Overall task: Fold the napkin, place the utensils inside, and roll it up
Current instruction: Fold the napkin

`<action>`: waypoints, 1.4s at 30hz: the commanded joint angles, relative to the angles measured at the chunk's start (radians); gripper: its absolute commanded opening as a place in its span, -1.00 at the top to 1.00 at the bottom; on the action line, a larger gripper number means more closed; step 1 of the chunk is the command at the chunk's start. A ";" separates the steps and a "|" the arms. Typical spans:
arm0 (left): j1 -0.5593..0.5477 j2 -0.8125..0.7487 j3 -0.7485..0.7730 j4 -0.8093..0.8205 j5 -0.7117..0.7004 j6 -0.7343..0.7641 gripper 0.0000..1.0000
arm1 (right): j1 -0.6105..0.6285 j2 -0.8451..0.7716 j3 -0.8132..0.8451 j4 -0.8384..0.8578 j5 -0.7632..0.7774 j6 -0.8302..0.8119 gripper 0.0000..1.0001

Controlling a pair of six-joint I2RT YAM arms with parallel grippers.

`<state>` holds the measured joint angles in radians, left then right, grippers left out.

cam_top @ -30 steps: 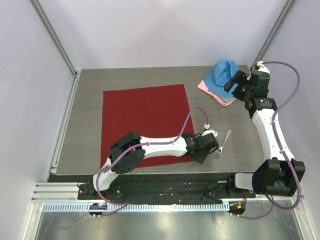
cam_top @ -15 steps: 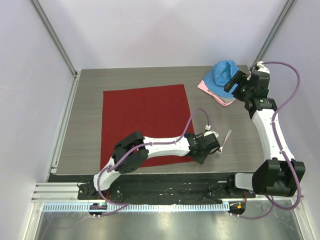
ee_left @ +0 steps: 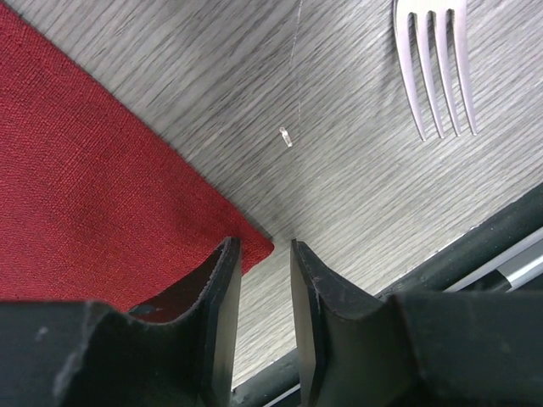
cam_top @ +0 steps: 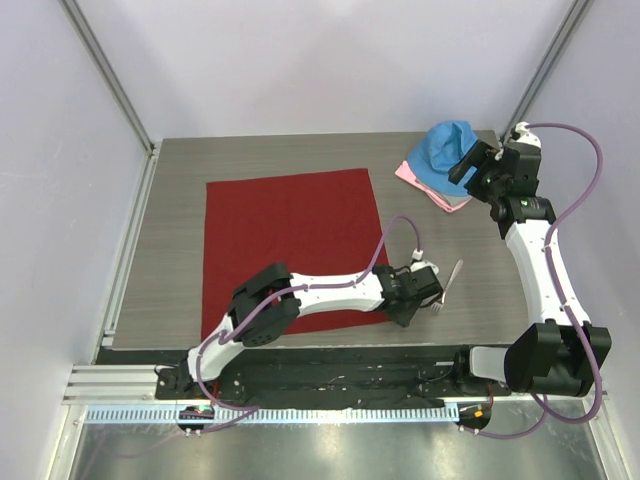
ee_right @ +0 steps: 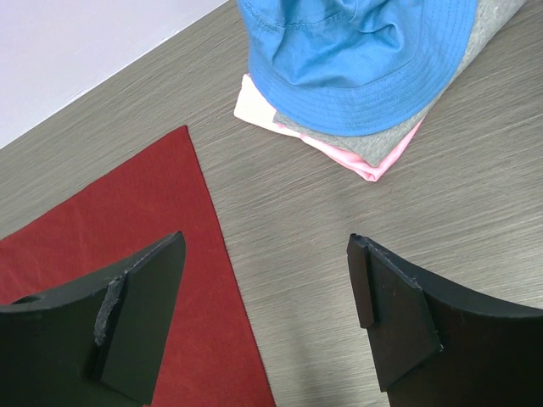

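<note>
The dark red napkin (cam_top: 290, 240) lies spread flat on the table. My left gripper (cam_top: 401, 315) is low over its near right corner. In the left wrist view the left gripper (ee_left: 265, 254) stands open by a narrow gap, with the napkin (ee_left: 85, 170) corner lying on the table between the fingertips, ungripped. The silver fork (cam_top: 447, 288) lies just right of it, tines (ee_left: 433, 68) toward the near edge. My right gripper (cam_top: 468, 165) hovers wide open and empty at the back right; the right gripper (ee_right: 267, 288) sits beside the blue hat, well to the right of the napkin.
A bright blue hat (ee_right: 356, 51) sits on folded grey (ee_right: 390, 140) and pale pink cloths (ee_right: 373, 161) at the back right corner. The table's near edge and a black rail (ee_left: 475, 246) run close behind the left fingers. A tiny clear speck (ee_left: 287, 136) lies on the wood.
The left arm's elbow has swung a little to the right and the left gripper has settled at the napkin's corner. The right arm, fork and napkin have not moved.
</note>
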<state>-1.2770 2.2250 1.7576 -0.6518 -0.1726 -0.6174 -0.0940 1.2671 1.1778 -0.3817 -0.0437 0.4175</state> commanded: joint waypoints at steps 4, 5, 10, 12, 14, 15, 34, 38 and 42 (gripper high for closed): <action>0.025 0.019 0.002 -0.025 0.033 -0.025 0.50 | -0.004 -0.055 -0.003 0.040 -0.002 -0.013 -0.71; 0.033 0.019 -0.009 -0.020 0.041 -0.030 0.64 | -0.003 -0.057 -0.001 0.040 -0.002 -0.014 -0.71; 0.053 0.021 -0.029 0.001 0.088 -0.036 0.86 | -0.003 -0.066 -0.004 0.040 0.002 -0.017 -0.71; 0.062 0.015 -0.038 0.018 0.113 -0.036 1.00 | -0.003 -0.064 -0.003 0.040 0.001 -0.016 -0.71; 0.064 -0.007 -0.056 0.049 0.120 -0.024 1.00 | -0.003 -0.064 -0.007 0.040 -0.001 -0.016 -0.71; 0.070 -0.043 -0.066 0.063 0.116 -0.012 1.00 | -0.003 -0.063 -0.012 0.040 -0.001 -0.017 -0.71; 0.478 -0.427 -0.368 0.136 0.079 0.100 1.00 | -0.003 -0.008 -0.001 0.058 -0.015 -0.016 -0.71; 0.556 -0.455 -0.383 0.127 0.078 0.119 1.00 | -0.003 0.005 0.003 0.063 -0.019 -0.014 -0.71; 0.655 -0.472 -0.399 0.132 0.084 0.134 1.00 | -0.003 0.014 0.003 0.072 -0.022 -0.014 -0.71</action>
<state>-0.7086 1.8133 1.3689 -0.5282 -0.0849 -0.5190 -0.0940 1.2747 1.1610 -0.3641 -0.0547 0.4129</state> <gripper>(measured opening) 0.015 0.857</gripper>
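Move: The napkin's near right corner lies right at the left hand's open fingertips, about 1 cm farther out, 1 cm left and 1 cm lower. The napkin's middle is some 18 cm ahead of this hand and 24 cm to its left; the fork lies roughly 8 cm ahead and 11 cm to the right. From the right hand, the corner is about 23 cm back, 15 cm left and 25 cm below. Easing forward about a centimetre, the left hand shuts its fingers on the napkin's near right corner, then sweeps it diagonally left and forward over the cloth, nearly 20 cm each way, rising about 6 cm early on and then travelling almost level. The hand turns some 25 degrees counter-clockwise and keeps its pinch, still moving at the end. ##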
